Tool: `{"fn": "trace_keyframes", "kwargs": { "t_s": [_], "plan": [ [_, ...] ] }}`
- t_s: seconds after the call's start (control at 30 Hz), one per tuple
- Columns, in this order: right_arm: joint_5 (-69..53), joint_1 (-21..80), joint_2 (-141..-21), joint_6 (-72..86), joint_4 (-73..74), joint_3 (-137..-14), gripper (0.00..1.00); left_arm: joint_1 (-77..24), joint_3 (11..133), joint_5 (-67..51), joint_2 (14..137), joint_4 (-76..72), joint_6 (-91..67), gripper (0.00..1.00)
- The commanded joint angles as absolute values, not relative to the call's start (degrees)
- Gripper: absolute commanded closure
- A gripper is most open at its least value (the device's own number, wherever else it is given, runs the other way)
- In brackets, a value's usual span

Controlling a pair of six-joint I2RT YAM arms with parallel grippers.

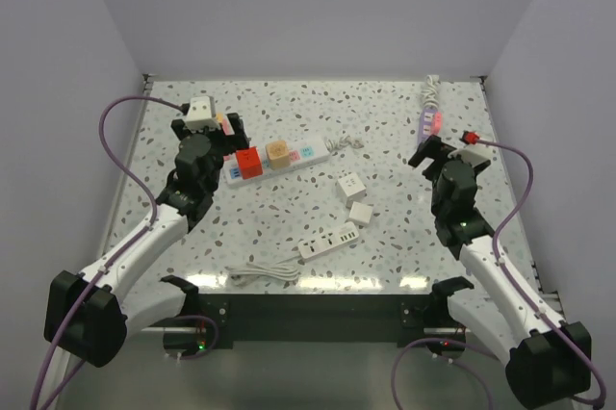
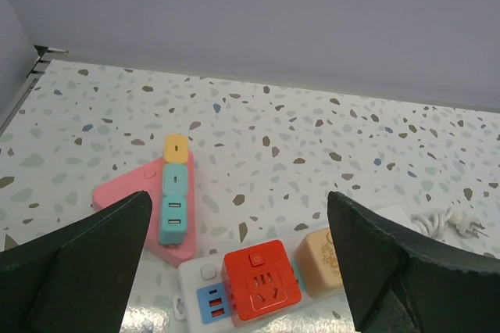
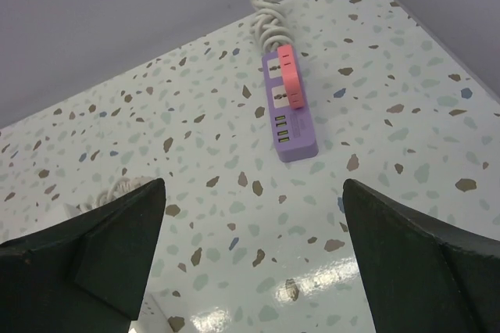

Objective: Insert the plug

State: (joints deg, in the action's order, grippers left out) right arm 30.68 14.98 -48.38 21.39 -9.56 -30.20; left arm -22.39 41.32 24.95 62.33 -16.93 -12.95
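A long white power strip lies mid-table with a red cube adapter and a tan cube adapter plugged in. Its white cord and plug lie loose at its right end. In the left wrist view the red cube and tan cube sit just below and ahead of my open, empty left gripper, with the plug far right. My left gripper hovers by the strip's left end. My right gripper is open and empty, above bare table.
A pink strip with teal and yellow adapters lies back left. A purple strip with a pink adapter and coiled cord lies back right. Two white cubes and a small white strip with cord lie near the front.
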Motion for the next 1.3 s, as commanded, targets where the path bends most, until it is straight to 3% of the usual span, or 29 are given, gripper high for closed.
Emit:
{"fn": "trace_keyframes", "kwargs": {
  "t_s": [0.0, 0.8, 1.27],
  "plan": [
    [28.66, 15.12, -49.21, 21.53, -8.7, -32.87, 0.01, -22.24, 41.84, 25.23, 61.43, -17.4, -13.62, 0.0],
    [33.13, 40.77, -64.51, 33.21, 10.98, -36.47, 0.05, -24.08, 43.86, 17.4, 64.51, -16.52, -12.04, 0.0],
    [29.8, 44.56, -73.56, 35.95, 9.58, -37.88, 0.05, -24.08, 44.3, 16.61, 65.21, -16.26, -11.78, 0.0]
  ]
}}
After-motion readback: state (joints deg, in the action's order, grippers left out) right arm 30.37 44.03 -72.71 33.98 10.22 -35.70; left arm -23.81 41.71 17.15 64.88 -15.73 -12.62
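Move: The small white plug I'm after lies about 16 cm to my right hand's left, some 4 cm back and roughly 23 cm below. The white socket cube stands beside it, about 7 cm farther out and 3 cm more to the left of the plug. The white USB strip is about 7 cm nearer me and 8 cm left of the plug. From my left hand the plug is some 35 cm right, 9 cm back and 27 cm down. I sweep my open right hand left first, then sink steeply and draw back a little, about 16 cm left and 15 cm down, towards the plug. The hand tips some 30 degrees down and turns counter-clockwise, stopping short above the plug without touching. My empty left hand eases a few centimetres right and slightly down. ##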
